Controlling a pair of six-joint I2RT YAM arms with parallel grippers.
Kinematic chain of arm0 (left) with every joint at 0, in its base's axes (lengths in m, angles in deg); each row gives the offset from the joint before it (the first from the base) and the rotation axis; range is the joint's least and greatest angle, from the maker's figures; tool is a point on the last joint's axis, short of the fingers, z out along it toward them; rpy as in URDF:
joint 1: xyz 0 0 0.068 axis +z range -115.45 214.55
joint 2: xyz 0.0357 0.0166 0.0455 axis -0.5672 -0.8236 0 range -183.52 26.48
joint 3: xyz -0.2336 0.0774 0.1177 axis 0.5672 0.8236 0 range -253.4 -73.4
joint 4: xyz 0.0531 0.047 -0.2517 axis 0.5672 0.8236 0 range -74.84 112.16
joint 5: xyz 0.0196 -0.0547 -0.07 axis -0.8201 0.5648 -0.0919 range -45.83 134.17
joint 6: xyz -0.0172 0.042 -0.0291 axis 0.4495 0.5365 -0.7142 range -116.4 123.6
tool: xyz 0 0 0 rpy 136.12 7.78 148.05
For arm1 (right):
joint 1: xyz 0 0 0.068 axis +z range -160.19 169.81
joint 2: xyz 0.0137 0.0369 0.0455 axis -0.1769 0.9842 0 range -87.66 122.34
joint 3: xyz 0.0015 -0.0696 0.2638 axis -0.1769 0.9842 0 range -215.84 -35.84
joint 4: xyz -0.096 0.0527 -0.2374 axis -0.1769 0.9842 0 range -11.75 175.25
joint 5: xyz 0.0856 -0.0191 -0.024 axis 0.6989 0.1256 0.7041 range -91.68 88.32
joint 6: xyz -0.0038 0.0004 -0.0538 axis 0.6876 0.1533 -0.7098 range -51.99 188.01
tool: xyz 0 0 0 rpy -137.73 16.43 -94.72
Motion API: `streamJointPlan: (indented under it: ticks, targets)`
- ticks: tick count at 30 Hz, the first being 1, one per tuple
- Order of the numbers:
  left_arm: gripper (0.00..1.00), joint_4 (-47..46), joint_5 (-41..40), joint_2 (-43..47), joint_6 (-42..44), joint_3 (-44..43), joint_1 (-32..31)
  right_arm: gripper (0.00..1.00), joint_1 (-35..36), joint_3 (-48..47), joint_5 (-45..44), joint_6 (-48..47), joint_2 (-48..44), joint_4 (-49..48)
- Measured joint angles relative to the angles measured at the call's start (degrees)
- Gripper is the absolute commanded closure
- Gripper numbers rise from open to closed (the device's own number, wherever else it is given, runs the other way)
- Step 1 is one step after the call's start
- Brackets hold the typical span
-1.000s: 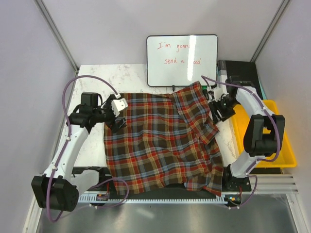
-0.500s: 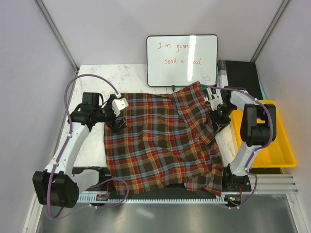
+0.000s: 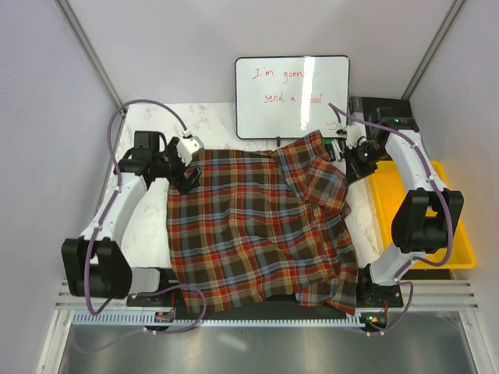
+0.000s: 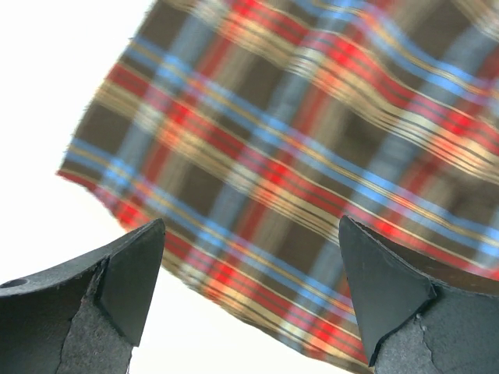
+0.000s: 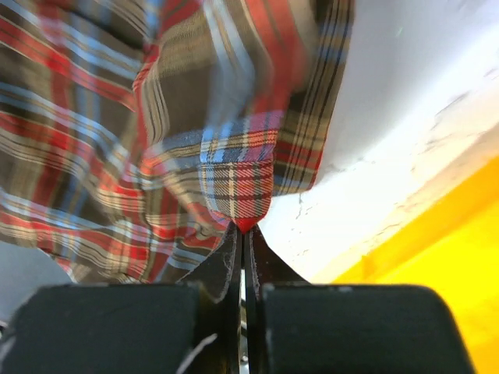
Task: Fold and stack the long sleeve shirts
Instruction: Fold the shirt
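Observation:
One long sleeve shirt (image 3: 257, 226) in red, brown and blue plaid lies spread over the white table (image 3: 144, 226), with a sleeve folded across its right side. My left gripper (image 3: 187, 179) hovers over the shirt's far left corner. In the left wrist view that gripper (image 4: 249, 234) is open, the plaid corner (image 4: 312, 117) lies below the gap, and nothing is between the fingers. My right gripper (image 3: 348, 162) is at the shirt's far right edge. The right wrist view shows it (image 5: 243, 231) shut on a small pinched tip of plaid cloth (image 5: 234, 187).
A whiteboard (image 3: 292, 95) with red writing leans at the back of the table. A yellow bin (image 3: 440, 234) stands off the right edge, close to the right arm. A black box (image 3: 386, 109) sits at the far right corner.
The right gripper has closed onto the shirt's right edge and moved toward the far side. The left gripper stayed open and shifted a little farther back along the shirt's left corner.

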Motion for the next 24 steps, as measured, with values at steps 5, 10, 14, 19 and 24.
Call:
streamJointPlan:
  ticks: [5,10,14,19,24]
  targets:
    - [0.07,-5.6,-0.4,-9.9,-1.6,-7.2,1.9,1.00,0.0,-8.8,5.6,0.1,-0.5,3.4]
    - [0.13,-9.3,2.1,-23.9,0.3,-18.8,3.5,1.00,0.0,-18.1,14.7,5.0,-0.4,3.1]
    - [0.19,-10.2,4.0,-33.2,6.1,-26.3,4.7,1.00,0.0,-26.1,19.7,11.4,0.1,-1.2]
    - [0.21,-10.1,5.1,-39.8,12.8,-29.2,5.3,1.00,0.0,-30.4,22.3,19.1,0.2,-9.0]
    - [0.24,-10.1,5.0,-47.0,15.8,-33.2,5.4,1.00,0.0,-31.6,23.5,26.3,1.2,-16.1]
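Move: Open and empty, the left hand hovers over the shirt; the shirt's far-left corner lies about 20 cm ahead, 5 cm to its left and 14 cm below. The right hand already pinches a fold raised off the table. From there the shirt's far-right part lies some 25 cm ahead, 11 cm left and 11 cm below, the markers 23 cm ahead and 5 cm left, equally low, and the yellow bin's middle level with it, 28 cm right, 6 cm lower. Forward some 20 cm goes the left hand, level at first, then sinking about 9 cm to the shirt's far-left corner, its fingers narrowing a little but staying well open. Meanwhile the right hand lifts its pinch of the shirt steeply, over 20 cm up with some 11 cm forward and 7 cm left, its fingers swinging up from pointing down to forward and left by roughly 40 degrees. ##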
